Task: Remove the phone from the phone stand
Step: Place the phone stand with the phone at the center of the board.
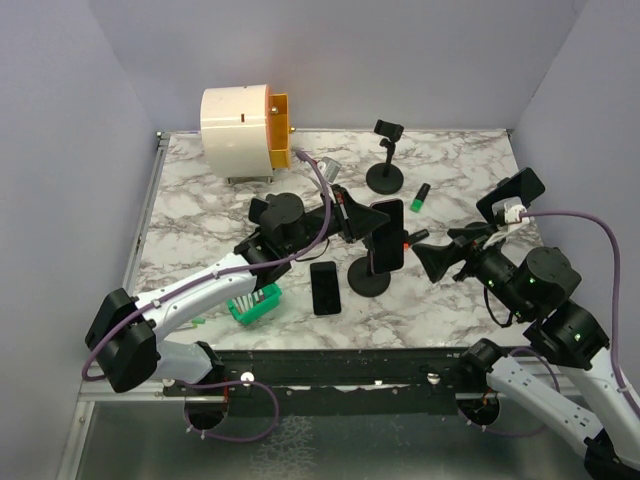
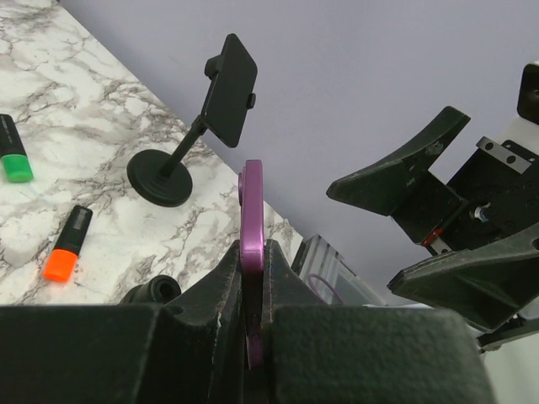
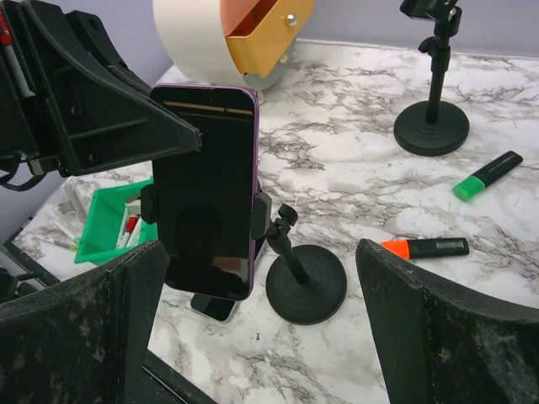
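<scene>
A purple-edged phone with a dark screen stands upright in the clamp of a black phone stand with a round base, mid-table. My left gripper is shut on the phone's upper side. In the left wrist view the purple phone edge sits pinched in the left gripper. My right gripper hangs open just right of the stand, touching nothing. In the right wrist view, the phone and the stand base sit ahead of the open right gripper.
A second, empty stand stands at the back. Another phone lies flat by a green bin. Green and orange highlighters lie right of the stand. A white drum with an orange drawer sits back left.
</scene>
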Available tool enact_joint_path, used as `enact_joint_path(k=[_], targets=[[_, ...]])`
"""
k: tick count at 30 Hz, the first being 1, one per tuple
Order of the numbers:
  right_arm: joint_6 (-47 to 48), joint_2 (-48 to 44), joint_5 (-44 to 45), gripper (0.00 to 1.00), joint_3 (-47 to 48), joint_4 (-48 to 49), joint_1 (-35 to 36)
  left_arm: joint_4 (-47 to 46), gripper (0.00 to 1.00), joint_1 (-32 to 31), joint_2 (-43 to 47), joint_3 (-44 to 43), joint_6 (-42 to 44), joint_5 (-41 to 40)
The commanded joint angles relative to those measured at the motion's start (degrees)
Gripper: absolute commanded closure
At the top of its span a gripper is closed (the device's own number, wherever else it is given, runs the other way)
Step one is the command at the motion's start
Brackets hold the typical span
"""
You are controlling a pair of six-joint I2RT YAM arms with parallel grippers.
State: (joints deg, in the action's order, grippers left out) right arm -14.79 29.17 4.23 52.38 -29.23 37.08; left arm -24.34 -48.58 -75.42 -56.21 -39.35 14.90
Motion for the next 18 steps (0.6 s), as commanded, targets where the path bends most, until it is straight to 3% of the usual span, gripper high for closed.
enact_joint_path(k=[1, 5, 18], targets=[[-0.71, -1.23, -1.77, 0.0, -0.58, 2.57, 0.27, -3.84, 0.9, -0.04, 0.97, 2.55, -1.07, -3.26], [-0.36, -1.39, -1.34, 0.0, -0.41, 2.51, 0.27, -4.05, 0.8, 0.0, 1.81, 3.24, -0.67, -4.57], [0.78, -0.76, -0.21, 0.0, 0.45, 1.7, 0.27, -4.05, 0.63, -0.01, 3.12, 3.41, 0.06, -5.18]])
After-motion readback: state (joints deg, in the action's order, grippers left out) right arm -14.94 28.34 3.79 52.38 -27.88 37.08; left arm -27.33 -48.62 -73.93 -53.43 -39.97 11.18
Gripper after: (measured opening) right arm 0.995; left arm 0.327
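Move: The left fingers already pinch the phone's upper left edge; its middle lies about 3 cm right of that hand, 2 cm back and 4 cm below. From the left hand, the stand's round base is some 4 cm back, straight below by 18 cm; the lying phone is 13 cm left and 7 cm back, the orange marker 11 cm right and 6 cm ahead. From the right hand, the held phone is roughly 4 cm ahead and 12 cm left, about level. The left fingers let go of the upper left edge of the phone in the stand, parting from nearly shut to about a third open while still straddling that edge. That hand eases left and slightly forward, about 1 cm in all, after a tiny dip and recovery, and turns a few degrees counter-clockwise. The right hand, wide open and empty, lifts about 1 cm, then waits. ##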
